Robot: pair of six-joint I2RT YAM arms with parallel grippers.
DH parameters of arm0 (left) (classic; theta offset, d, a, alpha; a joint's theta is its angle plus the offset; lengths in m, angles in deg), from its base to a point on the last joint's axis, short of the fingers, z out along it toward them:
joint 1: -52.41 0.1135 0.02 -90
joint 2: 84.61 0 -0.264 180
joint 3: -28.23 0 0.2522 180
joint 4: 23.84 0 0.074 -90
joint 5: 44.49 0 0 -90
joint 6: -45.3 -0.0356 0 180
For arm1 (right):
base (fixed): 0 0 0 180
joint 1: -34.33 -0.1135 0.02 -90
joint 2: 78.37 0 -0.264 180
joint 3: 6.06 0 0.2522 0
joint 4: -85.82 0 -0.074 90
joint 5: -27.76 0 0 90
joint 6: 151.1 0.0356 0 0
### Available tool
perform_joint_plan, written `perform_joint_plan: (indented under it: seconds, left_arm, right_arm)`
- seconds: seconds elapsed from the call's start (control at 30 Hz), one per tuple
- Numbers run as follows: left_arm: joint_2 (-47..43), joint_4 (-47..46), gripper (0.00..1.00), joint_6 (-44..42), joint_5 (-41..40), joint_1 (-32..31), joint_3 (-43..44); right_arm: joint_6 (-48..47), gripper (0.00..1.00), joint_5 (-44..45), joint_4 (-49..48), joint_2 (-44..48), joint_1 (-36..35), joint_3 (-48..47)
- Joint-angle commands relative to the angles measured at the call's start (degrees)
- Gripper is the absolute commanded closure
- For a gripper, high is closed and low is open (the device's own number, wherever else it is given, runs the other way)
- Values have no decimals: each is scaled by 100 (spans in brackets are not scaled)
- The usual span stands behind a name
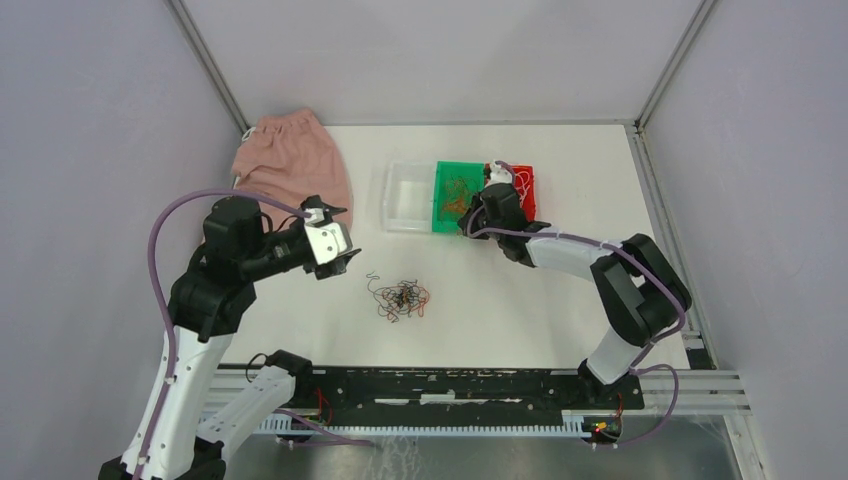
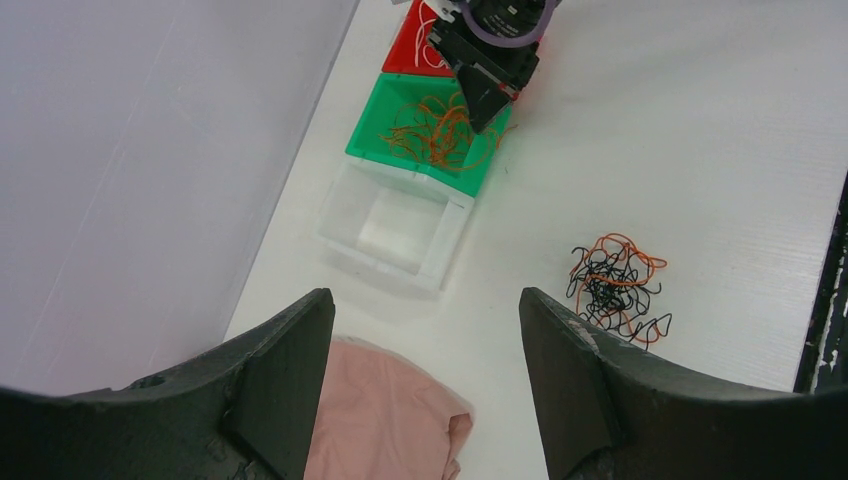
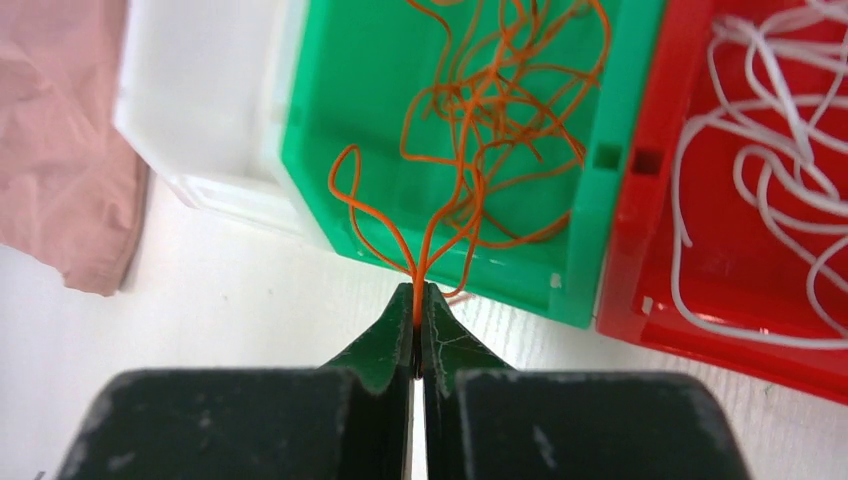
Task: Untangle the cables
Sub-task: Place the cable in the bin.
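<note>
A tangled clump of black and orange cables (image 1: pixel 400 298) (image 2: pixel 615 287) lies on the white table between the arms. More orange cables (image 3: pixel 490 110) (image 2: pixel 435 133) fill the green bin (image 1: pixel 444 176) (image 3: pixel 340 120), and white cables (image 3: pixel 770 140) lie in the red bin (image 1: pixel 527 180) (image 3: pixel 700 250). My right gripper (image 3: pixel 418 290) (image 1: pixel 468 218) hovers at the green bin's near edge, shut on orange strands that trail over the rim. My left gripper (image 2: pixel 425 300) (image 1: pixel 340 262) is open and empty, held above the table left of the clump.
A clear bin (image 1: pixel 410 196) (image 2: pixel 395 222) sits left of the green one. A pink cloth (image 1: pixel 293 158) (image 2: pixel 385 415) lies at the back left. Grey walls enclose the table on three sides.
</note>
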Motion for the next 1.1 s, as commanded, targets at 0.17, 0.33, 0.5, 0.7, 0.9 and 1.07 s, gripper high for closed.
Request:
perform_joint_plan:
  seconds: [0.17,0.33,0.5,0.7,0.9,1.07]
  left_arm:
    - [-8,-94,24,195,91,-24,255]
    - [23,-37,24,172,90,-24,316]
    - [31,-31,24,159,80,-24,328]
    - [66,-23,24,124,89,-21,284]
    - [132,-23,24,116,144,-20,301]
    - [193,-14,24,146,176,-23,335]
  right_arm:
    - [-730,100,303,1133,-178,0,-1622]
    - [-1067,100,488,1557,-773,44,-2409]
    - [-1103,100,515,1863,-1345,134,-3015]
    - [-1058,100,682,2062,-1714,155,-3101]
    - [-1160,88,892,2232,-1788,159,-2911]
    - [-1203,67,638,2229,-1656,151,-2958]
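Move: The right hand, gripping the orange cable, is just short of the green bin's near edge; the bin's middle is about 9 cm ahead, 1 cm left and 3 cm below. The red bin lies 9 cm ahead and 9 cm right, the white bin 9 cm ahead and 11 cm left, the remaining tangle 15 cm back and 13 cm left. From the left hand the green bin is some 27 cm ahead, 18 cm right and far below. The right hand arcs 7 cm up and forward, then sinks 9 cm into the green bin, fingers starting to open. ##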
